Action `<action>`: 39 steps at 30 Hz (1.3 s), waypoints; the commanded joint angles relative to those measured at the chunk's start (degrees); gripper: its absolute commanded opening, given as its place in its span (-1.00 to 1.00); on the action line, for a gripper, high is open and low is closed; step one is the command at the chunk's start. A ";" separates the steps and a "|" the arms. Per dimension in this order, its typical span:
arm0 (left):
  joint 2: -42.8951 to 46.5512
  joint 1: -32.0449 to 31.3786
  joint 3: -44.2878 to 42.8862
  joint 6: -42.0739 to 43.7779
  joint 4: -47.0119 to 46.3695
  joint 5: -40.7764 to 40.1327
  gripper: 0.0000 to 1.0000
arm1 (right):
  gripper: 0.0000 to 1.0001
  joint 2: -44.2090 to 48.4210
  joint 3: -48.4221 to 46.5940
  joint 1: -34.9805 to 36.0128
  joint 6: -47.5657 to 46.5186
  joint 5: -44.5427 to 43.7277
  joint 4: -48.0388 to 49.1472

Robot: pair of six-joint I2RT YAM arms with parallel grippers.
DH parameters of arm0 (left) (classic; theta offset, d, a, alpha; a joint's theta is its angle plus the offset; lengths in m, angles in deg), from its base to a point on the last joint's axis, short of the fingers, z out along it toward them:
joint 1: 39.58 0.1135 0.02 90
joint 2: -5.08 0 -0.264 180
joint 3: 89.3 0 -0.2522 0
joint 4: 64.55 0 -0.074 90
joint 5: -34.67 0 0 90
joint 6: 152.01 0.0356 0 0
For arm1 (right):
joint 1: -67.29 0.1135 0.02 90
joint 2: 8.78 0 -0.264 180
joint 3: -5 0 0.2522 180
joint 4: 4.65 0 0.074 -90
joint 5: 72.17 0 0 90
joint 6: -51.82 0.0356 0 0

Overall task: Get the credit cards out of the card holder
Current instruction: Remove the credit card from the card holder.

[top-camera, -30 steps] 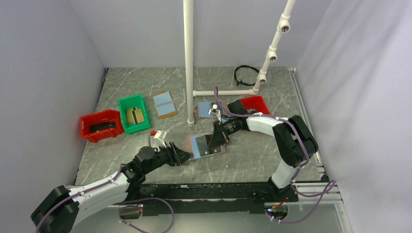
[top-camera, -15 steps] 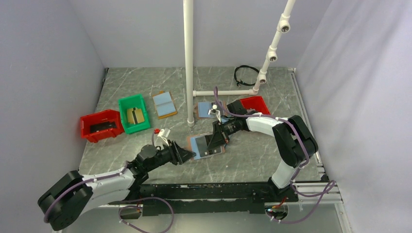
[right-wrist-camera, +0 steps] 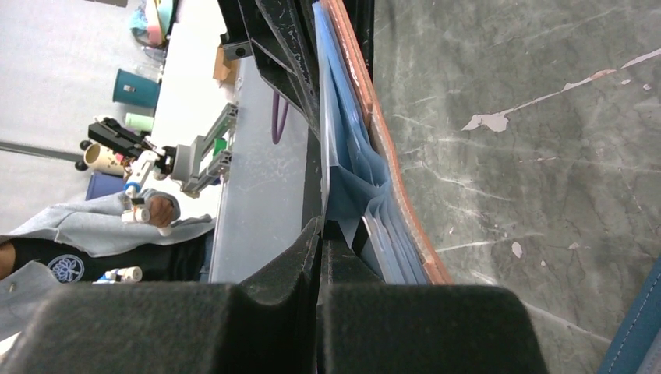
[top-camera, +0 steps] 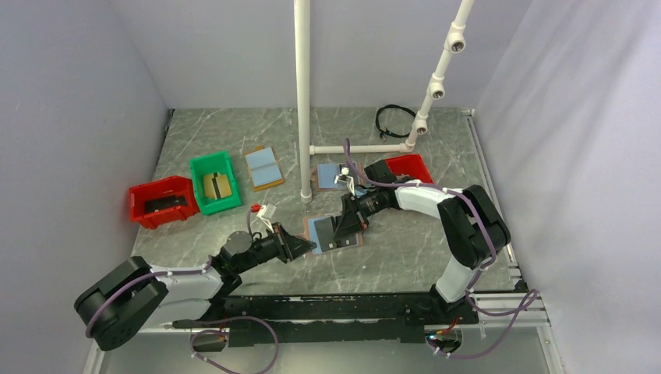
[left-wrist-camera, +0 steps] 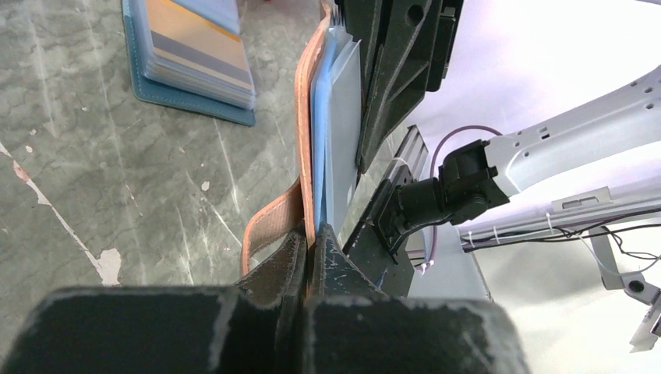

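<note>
The card holder, tan-rimmed and light blue inside, is held open above the table's middle. My left gripper is shut on its left rim. In the left wrist view the tan rim runs straight into my closed left gripper. My right gripper reaches in from the right and is shut on the holder's right half. In the right wrist view the light blue pockets run into my closed right gripper.
At the left stand a red bin holding a dark card and a green bin with a gold card. A tan-rimmed holder, a navy holder, a white pipe post, another red bin and a black cable lie behind.
My left gripper has moved right to the card holder's left rim and closed on it. The right gripper has stayed shut on the holder's right half.
</note>
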 commanded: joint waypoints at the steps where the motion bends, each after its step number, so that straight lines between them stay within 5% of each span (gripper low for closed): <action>1: 0.70 0.91 1.79 -1.36 -8.22 -0.57 -1.00 | -1.00 0.54 -2.71 0.04 -2.32 3.01 -0.62; 19: 30.28 4.22 4.19 -1.62 24.60 -3.42 -1.00 | -1.00 -1.08 -3.03 -0.72 -3.42 2.04 -1.82; 39: 5.00 5.86 2.99 -4.33 29.03 -9.70 -1.00 | -1.00 -1.99 -5.24 -3.05 -8.11 -8.23 -8.31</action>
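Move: My shut left fingers hold the left edge of the raised card holder; its middle lies about 5 cm to their right, 3 cm ahead and roughly level. The black card is some 4 cm right and 3 cm ahead, pinched by my right hand, its middle about 2 cm left and 1 cm ahead of those fingertips. The blue card holder is about 14 cm ahead of my left hand, 11 cm right and 10 cm below. With my left hand I keep the card holder pinched, lift it about 3 cm while drawing it left, then swing it down some 11 cm and farther left, away from my right hand, its fingertips tipping down some 20 degrees. My right hand keeps its pinch on the black card, rising slightly, then easing a couple of centimetres forward and down. ##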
